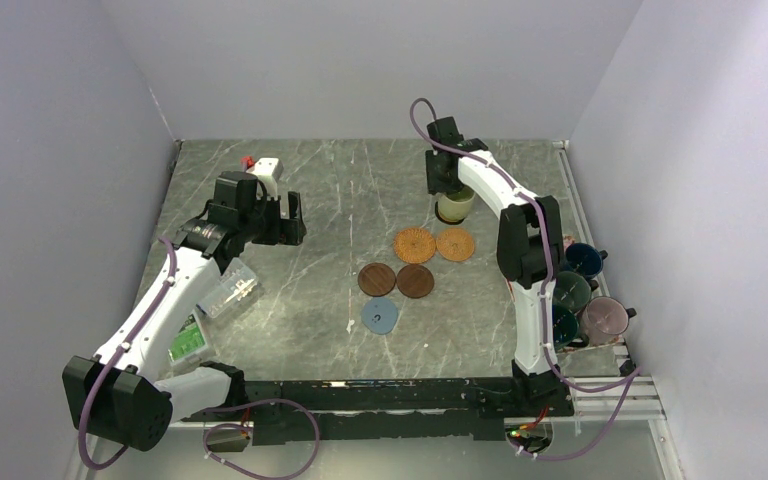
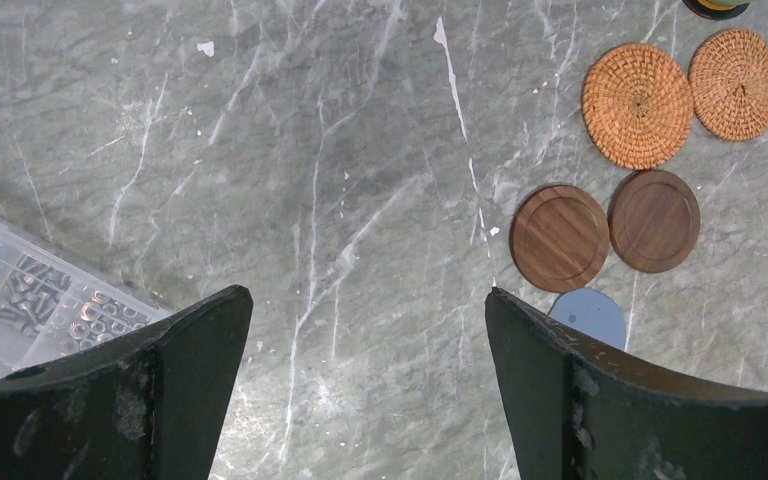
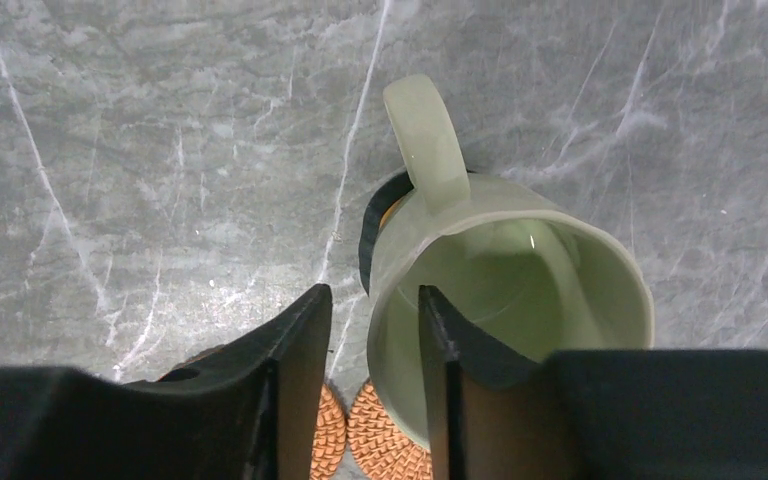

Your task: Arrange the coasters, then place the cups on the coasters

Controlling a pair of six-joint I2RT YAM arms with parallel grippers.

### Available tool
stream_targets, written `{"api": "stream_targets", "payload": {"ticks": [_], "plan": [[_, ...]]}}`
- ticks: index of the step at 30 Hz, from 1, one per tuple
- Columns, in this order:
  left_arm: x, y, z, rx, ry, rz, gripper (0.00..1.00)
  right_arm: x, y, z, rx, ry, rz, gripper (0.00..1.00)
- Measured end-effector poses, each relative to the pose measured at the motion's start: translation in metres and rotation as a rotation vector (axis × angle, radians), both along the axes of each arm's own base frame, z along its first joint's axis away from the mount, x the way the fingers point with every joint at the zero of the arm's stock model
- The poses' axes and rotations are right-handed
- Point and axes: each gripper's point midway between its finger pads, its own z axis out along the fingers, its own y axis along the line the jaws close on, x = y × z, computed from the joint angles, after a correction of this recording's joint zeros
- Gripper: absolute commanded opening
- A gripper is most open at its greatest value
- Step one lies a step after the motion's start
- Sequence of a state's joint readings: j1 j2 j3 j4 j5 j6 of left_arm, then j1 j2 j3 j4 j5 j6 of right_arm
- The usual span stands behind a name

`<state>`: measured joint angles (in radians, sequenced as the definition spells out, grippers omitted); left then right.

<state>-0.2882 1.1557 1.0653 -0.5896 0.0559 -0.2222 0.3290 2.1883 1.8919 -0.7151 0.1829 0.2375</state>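
A cream cup point(image 1: 454, 206) point(image 3: 520, 270) stands upright on the black coaster with an orange rim point(image 3: 372, 235), at the back of the table. My right gripper point(image 1: 450, 190) point(image 3: 375, 300) is over it and open. One finger is inside the cup and the other outside, with a gap to the wall. Two tan woven coasters point(image 1: 414, 244) point(image 1: 455, 243), two dark brown ones point(image 1: 377, 279) point(image 1: 415, 281) and a blue-grey one point(image 1: 380, 317) lie in front. My left gripper point(image 1: 295, 218) point(image 2: 368, 305) hangs wide open and empty over bare table.
A dark blue cup point(image 1: 583, 260), two dark green cups point(image 1: 571, 291) point(image 1: 563, 323) and a mauve-grey cup point(image 1: 603, 317) stand by the right edge, beside the right arm. A clear plastic box point(image 1: 228, 290) lies under the left arm. A white and red object point(image 1: 263, 167) sits back left.
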Motion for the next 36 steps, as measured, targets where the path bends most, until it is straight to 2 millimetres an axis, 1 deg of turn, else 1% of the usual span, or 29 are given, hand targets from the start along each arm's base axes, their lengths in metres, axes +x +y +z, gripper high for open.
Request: {"api": "stream_targets", "payload": {"ticks": [4,6,7,11,13,16,19,22,23,24,26,28,29,32,33,34,36], "plan": [[0.000,0.000,0.000,0.000,0.000,0.000,0.93,0.003,0.001,0.005,0.006,-0.012,0.002,0.50],[0.000,0.000,0.000,0.000,0.000,0.000,0.93,0.004,0.004,0.007,0.012,-0.017,0.005,0.59],[0.000,0.000,0.000,0.000,0.000,0.000,0.93,0.004,0.004,0.008,0.015,-0.018,0.007,0.61],[0.000,0.000,0.000,0.001,0.000,0.000,0.93,0.000,0.006,0.013,0.024,-0.009,0.017,0.65],[0.000,0.000,0.000,0.001,0.001,0.001,0.93,-0.006,0.006,0.021,0.031,-0.002,0.024,0.67],[0.000,0.000,0.000,0.001,0.000,0.001,0.93,-0.015,0.004,0.050,0.045,-0.034,0.029,0.70],[0.001,0.001,0.000,0.005,-0.002,0.007,0.93,-0.034,-0.002,0.094,0.067,-0.096,0.033,0.73],[0.001,0.003,0.000,0.011,-0.005,0.015,0.93,-0.063,-0.014,0.139,0.085,-0.173,0.023,0.75],[0.001,0.003,0.000,0.012,-0.006,0.016,0.93,-0.074,-0.019,0.150,0.090,-0.194,0.016,0.76],[0.002,0.004,0.000,0.014,-0.007,0.019,0.93,-0.089,-0.027,0.161,0.098,-0.219,0.003,0.76],[0.002,0.004,0.000,0.016,-0.006,0.021,0.93,-0.110,-0.042,0.171,0.108,-0.242,-0.036,0.77],[0.002,0.004,0.000,0.015,-0.006,0.021,0.93,-0.130,-0.065,0.167,0.124,-0.246,-0.102,0.78],[0.002,0.004,0.000,0.015,-0.006,0.020,0.93,-0.140,-0.080,0.160,0.133,-0.241,-0.154,0.78],[0.001,0.004,0.000,0.014,-0.006,0.019,0.93,-0.171,-0.126,0.129,0.157,-0.208,-0.325,0.81],[0.001,0.004,0.000,0.013,-0.005,0.017,0.93,-0.182,-0.137,0.116,0.160,-0.191,-0.375,0.83],[0.001,0.003,0.000,0.011,-0.004,0.015,0.93,-0.191,-0.142,0.105,0.161,-0.174,-0.409,0.84],[0.001,0.002,0.000,0.008,-0.002,0.012,0.93,-0.205,-0.146,0.085,0.161,-0.144,-0.448,0.85]]}}
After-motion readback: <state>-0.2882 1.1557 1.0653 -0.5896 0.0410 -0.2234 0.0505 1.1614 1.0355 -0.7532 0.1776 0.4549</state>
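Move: The right hand has already let go of the light-green cup, its fingers astride the left wall; the cup's middle is about 4 cm right, level fore and aft, 3 cm down. The orange cup lies some 24 cm back and 18 cm right, 3 cm lower; the blue mug about 21 cm back, 29 cm right. The small wicker coaster is roughly 10 cm back, 4 cm right, 8 cm down. From the left hand, the orange cup is about 52 cm right, 5 cm back, 15 cm down. Opening wider, the right hand rises clear of the green cup, then swings 20 cm back and rightward towards the orange cup. ##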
